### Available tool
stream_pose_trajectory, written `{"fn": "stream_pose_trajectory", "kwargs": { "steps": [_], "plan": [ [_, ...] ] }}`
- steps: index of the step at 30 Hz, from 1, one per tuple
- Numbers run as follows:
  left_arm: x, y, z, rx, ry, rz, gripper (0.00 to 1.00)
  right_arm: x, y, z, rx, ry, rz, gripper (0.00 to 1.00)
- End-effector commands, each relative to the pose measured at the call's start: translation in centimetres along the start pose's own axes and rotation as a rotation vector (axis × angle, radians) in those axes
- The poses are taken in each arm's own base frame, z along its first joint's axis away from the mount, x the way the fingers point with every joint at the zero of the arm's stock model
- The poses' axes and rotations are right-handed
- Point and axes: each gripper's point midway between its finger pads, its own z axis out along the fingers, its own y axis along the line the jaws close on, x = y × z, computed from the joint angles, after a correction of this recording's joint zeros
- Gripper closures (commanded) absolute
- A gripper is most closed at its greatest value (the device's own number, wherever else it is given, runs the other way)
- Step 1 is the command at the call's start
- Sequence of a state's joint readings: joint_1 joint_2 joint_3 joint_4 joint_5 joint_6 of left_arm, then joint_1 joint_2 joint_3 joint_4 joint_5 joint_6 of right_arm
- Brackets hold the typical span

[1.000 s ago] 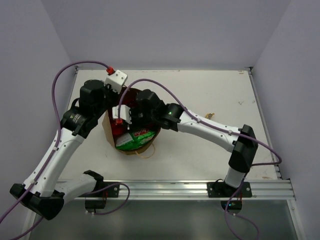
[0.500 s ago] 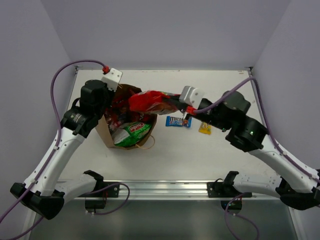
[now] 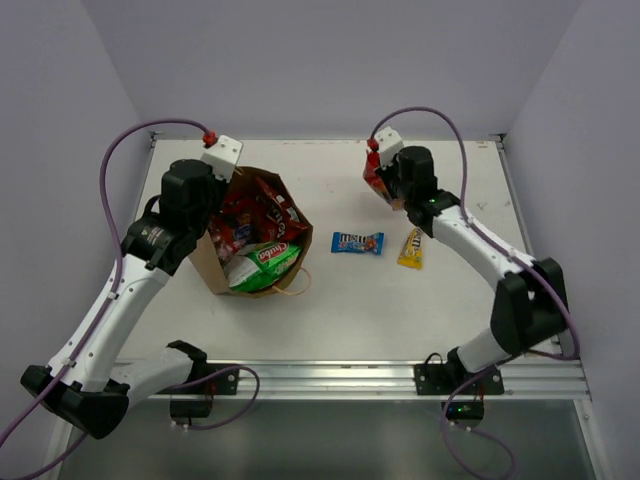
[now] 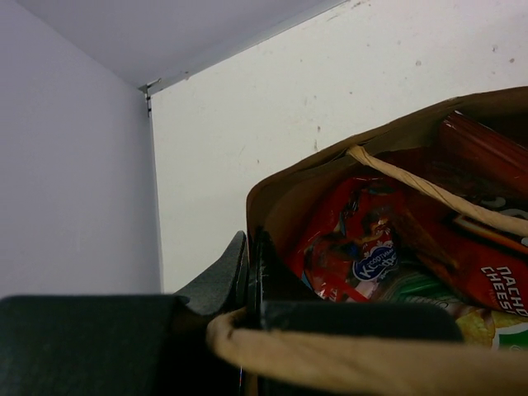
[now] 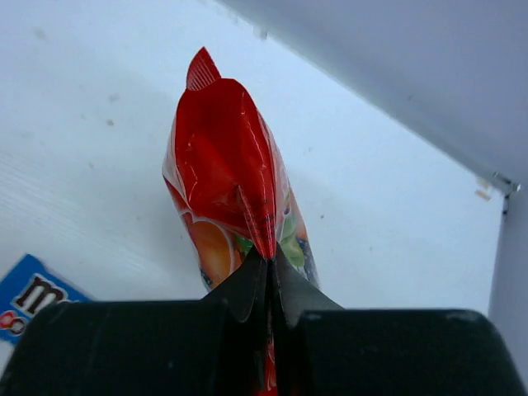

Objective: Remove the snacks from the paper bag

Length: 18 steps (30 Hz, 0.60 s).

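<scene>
The brown paper bag [image 3: 212,262] stands open at the left of the table, with a green-white chip bag [image 3: 265,262] and red packets [image 3: 240,215] inside. My left gripper [image 3: 214,203] is shut on the bag's far-left rim; the left wrist view shows its fingers [image 4: 231,272] pinching the paper wall [image 4: 285,194] beside a red cookie bag [image 4: 363,247] and a Doritos bag [image 4: 487,276]. My right gripper [image 3: 384,186] is shut on a small red bag [image 3: 373,180] at the back right, above the table; the right wrist view shows that bag [image 5: 227,157] pinched at the gripper [image 5: 271,257].
A blue candy packet [image 3: 357,243] and a yellow candy packet [image 3: 411,250] lie on the table right of the paper bag. The blue packet also shows in the right wrist view [image 5: 25,293]. Walls close the table at the back and both sides.
My right gripper has come out of the paper bag and moved to the back right with a red packet in it. My left gripper has stayed on the bag's rim.
</scene>
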<state>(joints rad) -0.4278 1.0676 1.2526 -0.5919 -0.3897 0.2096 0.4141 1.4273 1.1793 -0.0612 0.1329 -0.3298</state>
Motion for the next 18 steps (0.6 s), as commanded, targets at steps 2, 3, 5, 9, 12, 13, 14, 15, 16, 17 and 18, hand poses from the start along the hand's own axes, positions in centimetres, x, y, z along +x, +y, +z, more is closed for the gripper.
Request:
{"fn": "stream_pose_trajectory", "kwargs": {
  "steps": [2, 3, 5, 9, 12, 13, 14, 15, 16, 17, 18],
  "plan": [
    [-6.3, 3.0, -1.8, -0.092, -0.236, -0.111, 1.0, 0.1, -2.1, 5.3, 0.181, -0.048, 0.041, 1.0],
    [-6.2, 2.9, -1.8, -0.092, -0.234, -0.11, 1.0, 0.9, -1.5, 6.0, 0.17, -0.027, 0.058, 1.0],
    [-6.1, 3.0, -1.8, -0.095, -0.233, -0.11, 1.0, 2.1, 0.1, 7.4, 0.119, 0.002, 0.078, 0.91],
    [-6.2, 2.8, -1.8, -0.086, -0.237, -0.111, 1.0, 2.5, 3.7, 6.5, -0.026, 0.042, 0.126, 0.51],
    [-6.1, 2.6, -1.7, -0.078, -0.234, -0.117, 1.0, -0.2, 5.2, 3.8, -0.102, 0.012, 0.173, 0.29],
    [-6.1, 2.6, -1.6, -0.077, -0.23, -0.117, 1.0, -1.7, 5.5, 2.8, -0.132, -0.008, 0.184, 0.22],
    [-6.0, 2.5, -1.6, -0.073, -0.228, -0.117, 1.0, -3.3, 6.6, 0.8, -0.18, -0.023, 0.193, 0.2],
    [-5.9, 2.4, -1.5, -0.072, -0.226, -0.119, 1.0, -5.3, 7.2, -0.4, -0.216, -0.059, 0.191, 0.18],
    [-5.8, 2.4, -1.5, -0.071, -0.223, -0.118, 1.0, -6.5, 7.5, -1.5, -0.227, -0.079, 0.19, 0.16],
    [-5.7, 2.4, -1.4, -0.073, -0.218, -0.118, 1.0, -7.5, 9.2, -3.1, -0.262, -0.083, 0.178, 0.15],
    [-5.7, 2.3, -1.4, -0.072, -0.217, -0.12, 1.0, -10.0, 9.0, -5.0, -0.268, -0.137, 0.181, 0.15]
  ]
}}
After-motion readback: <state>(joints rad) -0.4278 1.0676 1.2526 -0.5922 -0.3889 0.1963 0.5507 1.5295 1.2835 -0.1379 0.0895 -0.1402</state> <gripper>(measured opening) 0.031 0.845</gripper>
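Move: Below the right hand, some 20 cm down and about 4 cm farther out, is the clear patch of table where the held red snack pouch is to go. The blue M&M's pack lies about 5 cm back and 5 cm left of the hand, the yellow pack 7 cm back and 8 cm right. The paper bag's middle is roughly 15 cm back and 31 cm left. From the left hand, the patch is some 8 cm ahead, 36 cm right and 26 cm down. Dropping fast by about 13 cm and edging some 3 cm forward, the right hand tips its fingers down a little and opens them wide to let go of the red snack pouch beyond the M&M's packs. It then climbs some 12 cm, swinging left and back towards the paper bag. The left hand stays put, still pinching the bag's rim. ##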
